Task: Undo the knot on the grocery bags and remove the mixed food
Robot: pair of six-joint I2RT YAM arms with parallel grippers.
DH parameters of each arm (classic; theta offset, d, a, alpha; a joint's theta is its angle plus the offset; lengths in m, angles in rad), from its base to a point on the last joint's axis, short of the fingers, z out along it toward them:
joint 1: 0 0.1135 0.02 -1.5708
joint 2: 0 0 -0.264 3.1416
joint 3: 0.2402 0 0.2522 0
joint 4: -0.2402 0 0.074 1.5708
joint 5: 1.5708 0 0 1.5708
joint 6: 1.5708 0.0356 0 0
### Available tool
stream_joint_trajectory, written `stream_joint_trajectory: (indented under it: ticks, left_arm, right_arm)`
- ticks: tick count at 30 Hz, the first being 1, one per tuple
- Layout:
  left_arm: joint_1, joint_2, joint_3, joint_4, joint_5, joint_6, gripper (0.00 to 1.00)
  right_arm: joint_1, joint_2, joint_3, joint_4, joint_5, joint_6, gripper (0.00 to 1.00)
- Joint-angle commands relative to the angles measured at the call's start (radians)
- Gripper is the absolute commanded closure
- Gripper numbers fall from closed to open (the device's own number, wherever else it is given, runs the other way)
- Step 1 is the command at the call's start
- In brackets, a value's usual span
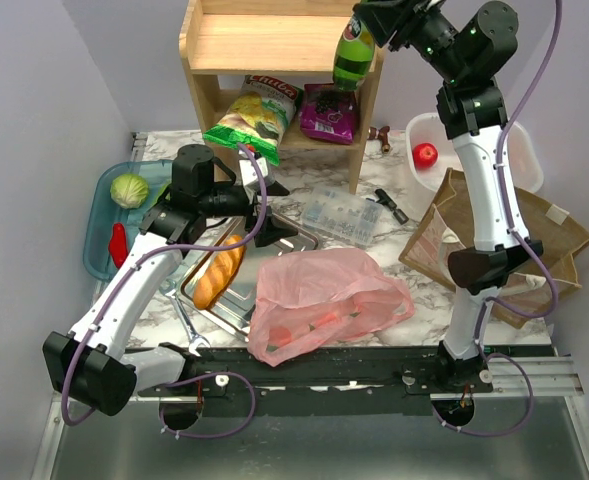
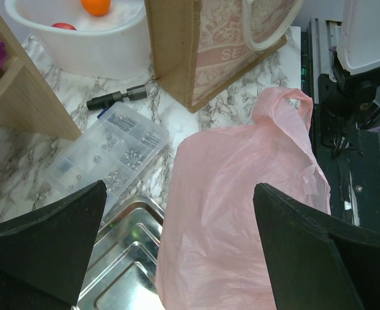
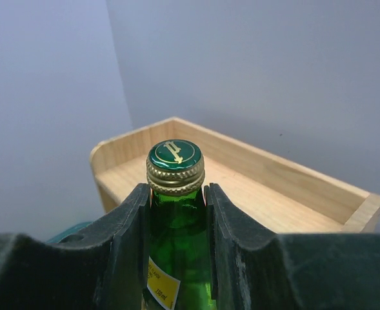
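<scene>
The pink grocery bag (image 1: 324,300) lies slumped on the marble table in front of the steel tray (image 1: 236,305), with reddish shapes showing through it. No knot shows; a handle loop (image 2: 285,103) lies loose at the bag's far end. My left gripper (image 1: 279,212) hovers open above the bag's (image 2: 241,213) left edge, fingers (image 2: 48,248) wide apart and empty. High at the wooden shelf's (image 1: 274,40) right end, my right gripper (image 3: 175,188) is shut on the neck of the green bottle (image 3: 175,158), which hangs upright (image 1: 353,55).
Yellow-green crisp packet (image 1: 246,120) and purple snack packet (image 1: 329,112) sit on the lower shelf. A cabbage (image 1: 129,189) and red pepper (image 1: 119,243) lie in the teal bin. Red fruit (image 1: 425,155) in the white tub, bread loaf (image 1: 219,272) on the tray, screw box (image 1: 339,213), brown bag (image 1: 494,240).
</scene>
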State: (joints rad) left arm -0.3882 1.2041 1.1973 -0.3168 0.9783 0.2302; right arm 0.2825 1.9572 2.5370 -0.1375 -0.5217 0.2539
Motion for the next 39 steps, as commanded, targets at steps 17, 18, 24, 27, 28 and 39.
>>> stream_joint_trajectory:
  ticks: [17,18,24,27,28,39]
  left_arm:
    - [-0.002,0.003,-0.021,0.057,-0.004,-0.040,0.02]
    - [-0.002,0.001,-0.025,0.059,-0.007,-0.043,0.02]
    - [0.002,-0.008,-0.039,0.066,-0.012,-0.057,0.02]
    - [0.007,-0.011,-0.049,0.057,-0.012,-0.042,0.01]
    - [0.009,-0.012,-0.051,0.055,-0.010,-0.038,0.02]
    - [0.031,-0.013,-0.050,0.041,-0.007,-0.019,0.02]
  right_arm:
    - [0.093,0.090,0.045,0.542,0.335,-0.134,0.99]
    - [0.097,0.098,0.043,0.561,0.348,-0.140,0.99]
    - [0.116,0.157,0.059,0.623,0.396,-0.204,0.99]
    - [0.124,0.167,0.030,0.646,0.408,-0.242,0.99]
    - [0.124,0.171,0.021,0.654,0.420,-0.244,0.99]
    - [0.125,0.252,0.042,0.676,0.449,-0.315,0.95]
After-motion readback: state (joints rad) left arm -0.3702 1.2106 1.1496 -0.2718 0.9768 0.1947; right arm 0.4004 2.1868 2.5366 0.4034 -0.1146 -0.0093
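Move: The right hand holds the green bottle by its neck. The spot for it, on the shelf's top board near its right front corner, lies about 8 cm ahead, 2 cm left and some 14 cm below that hand. On the board underneath, the purple bag sits roughly 6 cm ahead, 4 cm left and 33 cm down, the chips bag about 4 cm ahead, 20 cm left and 33 cm down. From the left hand the spot is some 29 cm ahead, 12 cm right and 14 cm up. Keeping its grip on the neck of the slanting green bottle, the right hand first rises about 4.5 cm, then carries it forward and back down by nearly as much, in over the front edge of the shelf's top board, ending some 8 cm farther forward. All along the wrist turns, about 30 degrees in all, tipping the fingers up and swinging them clockwise to stand the bottle upright, and near the end the hand stops sinking and only eases forward. ##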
